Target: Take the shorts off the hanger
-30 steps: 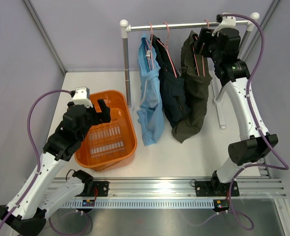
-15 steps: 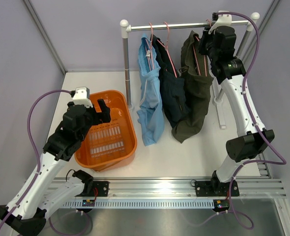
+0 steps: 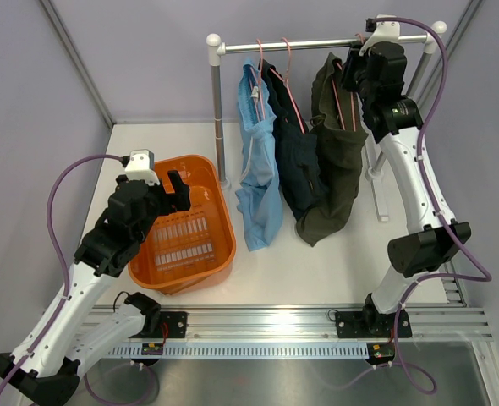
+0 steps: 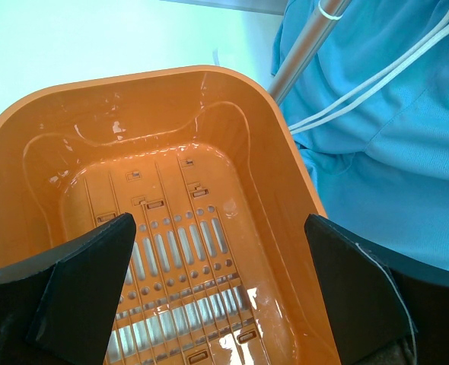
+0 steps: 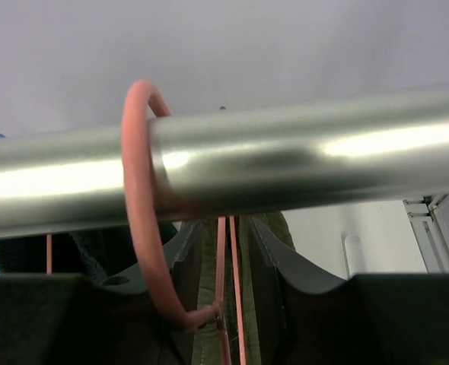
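Note:
Three pairs of shorts hang on pink hangers from a metal rail [image 3: 317, 42]: light blue shorts [image 3: 256, 169], dark navy shorts [image 3: 296, 161] and dark olive green shorts [image 3: 334, 161]. My right gripper [image 3: 348, 74] is just under the rail at the top of the olive pair. In the right wrist view its fingers [image 5: 183, 263] stand either side of the olive cloth [image 5: 207, 339] and the hanger's pink wires, so the right gripper [image 5: 226, 262] is not yet shut on them. The hanger hook [image 5: 137, 190] loops over the rail [image 5: 285, 163]. My left gripper [image 4: 217, 228] hangs open over the orange basket [image 4: 133, 76].
The orange basket [image 3: 229, 237] stands at the left, with nothing in it. The rack's upright post [image 3: 218, 110] rises beside it, and its right leg and foot [image 3: 378, 182] stand near my right arm. The light blue shorts [image 4: 392, 137] with white drawstring hang just past the basket.
My right gripper has risen closer under the rail and its jaws have narrowed around the olive shorts at the hanger. The left arm has stayed still.

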You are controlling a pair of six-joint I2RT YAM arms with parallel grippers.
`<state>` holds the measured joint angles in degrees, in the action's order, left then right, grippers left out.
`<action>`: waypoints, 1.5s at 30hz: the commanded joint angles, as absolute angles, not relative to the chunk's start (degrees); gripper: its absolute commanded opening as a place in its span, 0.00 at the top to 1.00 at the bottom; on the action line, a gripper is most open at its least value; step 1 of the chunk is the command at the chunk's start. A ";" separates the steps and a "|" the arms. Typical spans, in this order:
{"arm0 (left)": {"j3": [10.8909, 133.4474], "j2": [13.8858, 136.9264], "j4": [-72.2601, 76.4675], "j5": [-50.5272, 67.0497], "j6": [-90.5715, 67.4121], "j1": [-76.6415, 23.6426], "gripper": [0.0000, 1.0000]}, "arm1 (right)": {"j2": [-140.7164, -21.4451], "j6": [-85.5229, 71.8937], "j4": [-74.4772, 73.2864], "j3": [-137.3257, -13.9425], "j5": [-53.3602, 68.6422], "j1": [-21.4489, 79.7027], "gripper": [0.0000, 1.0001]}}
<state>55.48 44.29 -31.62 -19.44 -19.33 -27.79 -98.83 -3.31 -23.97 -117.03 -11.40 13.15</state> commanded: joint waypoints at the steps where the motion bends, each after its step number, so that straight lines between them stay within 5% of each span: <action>1: 57.92 43.42 -29.53 -19.86 -19.07 -27.60 0.01 | -99.93 -2.46 -24.17 -120.32 -12.57 13.80 0.61; 15: 57.83 43.77 -29.44 -19.95 -19.07 -27.60 0.01 | -101.42 -2.72 -23.99 -120.06 -12.57 13.97 0.68; 19: 57.83 43.77 -29.53 -19.95 -19.07 -27.60 0.01 | -101.60 -2.29 -24.34 -121.11 -14.40 14.06 1.00; 29: 57.83 43.86 -29.53 -19.69 -18.98 -27.60 0.01 | -95.19 -0.79 -21.35 -118.39 -17.40 15.38 1.00; 45: 58.09 43.50 -28.30 -14.08 -17.23 -27.60 0.01 | -79.74 -4.65 -38.40 -111.36 -19.34 15.38 1.00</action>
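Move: The neck of the olive shorts' hanger, just under its hook, lies between the right hand's open fingers, about 2 cm below and 1 cm ahead. The rail crosses some 3 cm above the hand. The olive shorts hang about 22 cm below and 2 cm to the left, the black shorts beside them some 11 cm left of the hand. From the left hand the hanger neck is roughly 25 cm ahead, 38 cm right and 14 cm higher. Sink the right gripper about 2 cm while easing 1 cm forward, fingers still straddling the hanger's neck below the rail, and shut them to pinch it. Then, keeping that pinch, pull back towards the base with gathering speed, some 9 cm, drifting right and rising about 3 cm each, with the hook bearing on the rail. ##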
